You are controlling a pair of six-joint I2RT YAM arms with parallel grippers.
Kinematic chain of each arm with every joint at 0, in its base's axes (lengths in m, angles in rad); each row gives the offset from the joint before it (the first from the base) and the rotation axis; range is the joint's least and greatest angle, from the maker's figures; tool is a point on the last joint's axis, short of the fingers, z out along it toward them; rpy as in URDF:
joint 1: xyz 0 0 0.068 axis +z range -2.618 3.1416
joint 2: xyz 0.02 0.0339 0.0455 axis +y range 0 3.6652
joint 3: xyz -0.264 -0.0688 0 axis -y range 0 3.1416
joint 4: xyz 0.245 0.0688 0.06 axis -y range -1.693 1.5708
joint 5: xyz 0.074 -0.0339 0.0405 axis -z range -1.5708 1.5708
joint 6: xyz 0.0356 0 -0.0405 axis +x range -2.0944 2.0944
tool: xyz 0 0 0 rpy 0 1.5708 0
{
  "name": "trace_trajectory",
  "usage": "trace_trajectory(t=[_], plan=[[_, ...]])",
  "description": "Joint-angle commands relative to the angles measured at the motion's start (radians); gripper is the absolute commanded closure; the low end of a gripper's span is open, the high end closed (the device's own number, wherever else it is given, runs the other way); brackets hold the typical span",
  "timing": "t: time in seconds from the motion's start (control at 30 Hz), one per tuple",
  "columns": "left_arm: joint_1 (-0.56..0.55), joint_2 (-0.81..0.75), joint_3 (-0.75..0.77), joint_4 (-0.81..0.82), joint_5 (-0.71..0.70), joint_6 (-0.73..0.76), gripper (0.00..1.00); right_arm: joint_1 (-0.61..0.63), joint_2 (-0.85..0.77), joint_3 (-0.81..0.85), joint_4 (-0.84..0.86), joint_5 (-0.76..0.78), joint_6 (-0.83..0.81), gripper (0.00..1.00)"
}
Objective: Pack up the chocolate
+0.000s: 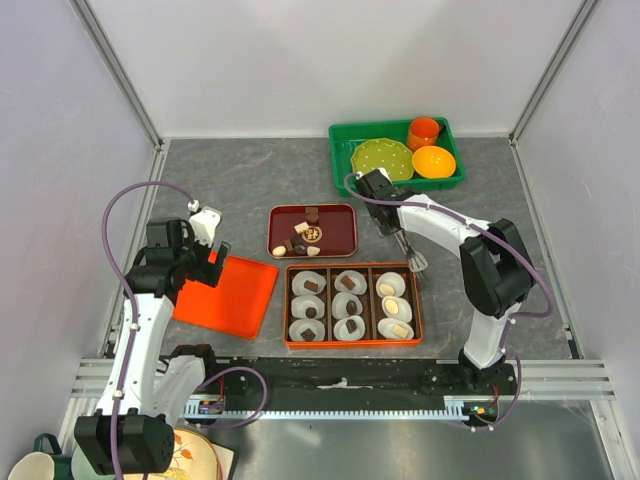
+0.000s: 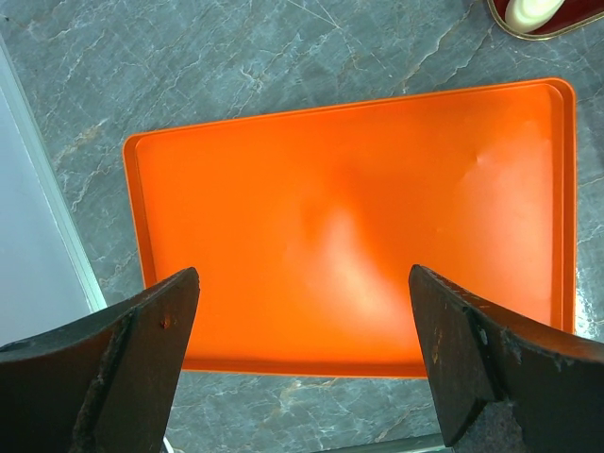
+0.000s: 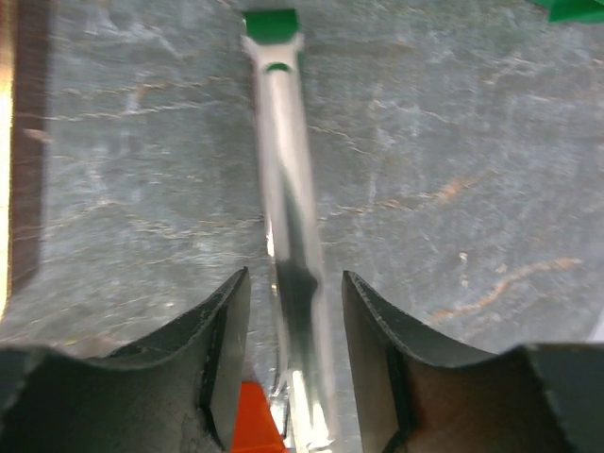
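Several loose chocolate pieces [image 1: 307, 236], dark brown and cream, lie on a small dark red tray [image 1: 340, 245]. The orange-red box [image 1: 352, 343] in front of it has three compartments of white paper cups; those in the left and middle columns hold dark pieces [image 1: 311, 288], those in the right column cream ovals [image 1: 389, 291]. Metal tongs [image 1: 412, 255] [image 3: 288, 189] lie slanted beside the box's far right corner. My right gripper [image 1: 399, 237] [image 3: 294, 274] straddles them, open, with a gap on each side. My left gripper [image 1: 207, 264] [image 2: 302, 274] hangs wide open over the flat orange lid [image 1: 235, 300] [image 2: 359, 226], holding nothing.
A green bin [image 1: 340, 135] at the back right holds a green plate [image 1: 382, 157], an orange cup [image 1: 424, 131] and an orange bowl [image 1: 433, 161]. White walls close in the table on three sides. A mug [image 1: 30, 466] and a plate [image 1: 195, 460] sit below the near rail.
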Motion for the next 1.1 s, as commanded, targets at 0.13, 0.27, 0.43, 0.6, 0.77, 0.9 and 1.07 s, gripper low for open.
trace_trajectory(t=[0.13,0.27,0.43,0.6,0.77,0.9,1.07], plan=[[0.003,-0.021,0.007,0.019,-0.002,0.031,0.01,0.019,0.06,0.032,-0.028,0.228,-0.008,0.57],[0.003,-0.027,0.001,0.018,0.001,0.036,0.01,0.017,0.06,0.029,-0.026,0.294,0.006,0.65],[0.003,-0.027,-0.005,0.018,-0.001,0.039,0.01,0.004,0.032,0.012,-0.017,0.341,0.015,0.65],[0.003,-0.029,-0.006,0.018,0.006,0.04,0.01,-0.062,0.015,-0.002,-0.011,0.285,0.037,0.65],[0.003,-0.035,-0.013,0.018,0.007,0.047,0.01,-0.137,0.057,-0.007,-0.012,0.231,0.051,0.73],[0.003,-0.035,-0.011,0.016,0.01,0.05,0.01,-0.167,0.095,0.003,-0.014,0.232,0.058,0.73],[0.002,-0.013,-0.02,0.012,0.058,0.057,0.01,-0.182,0.075,0.021,-0.021,0.237,0.066,0.73]])
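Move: The tongs lie just under the open right fingers, their middle about 4 cm back, 2 cm right and 3 cm below. Counted from that hand, the chocolate tray is some 20 cm left and level, the green tray some 18 cm ahead and level sideways, and the cup box about 20 cm back and 10 cm left. From the idle left hand the tongs are roughly 45 cm right, 9 cm ahead and 10 cm below. Bring the right gripper about 11 cm to the right from astride the tongs, dipping about a centimetre first, taking the tongs along away from the chocolate tray. Narrow the fingers to about half their starting gap, turn the hand nearly 20 degrees clockwise and roll its left side down a little. Finish low over the tongs' spread arms. ##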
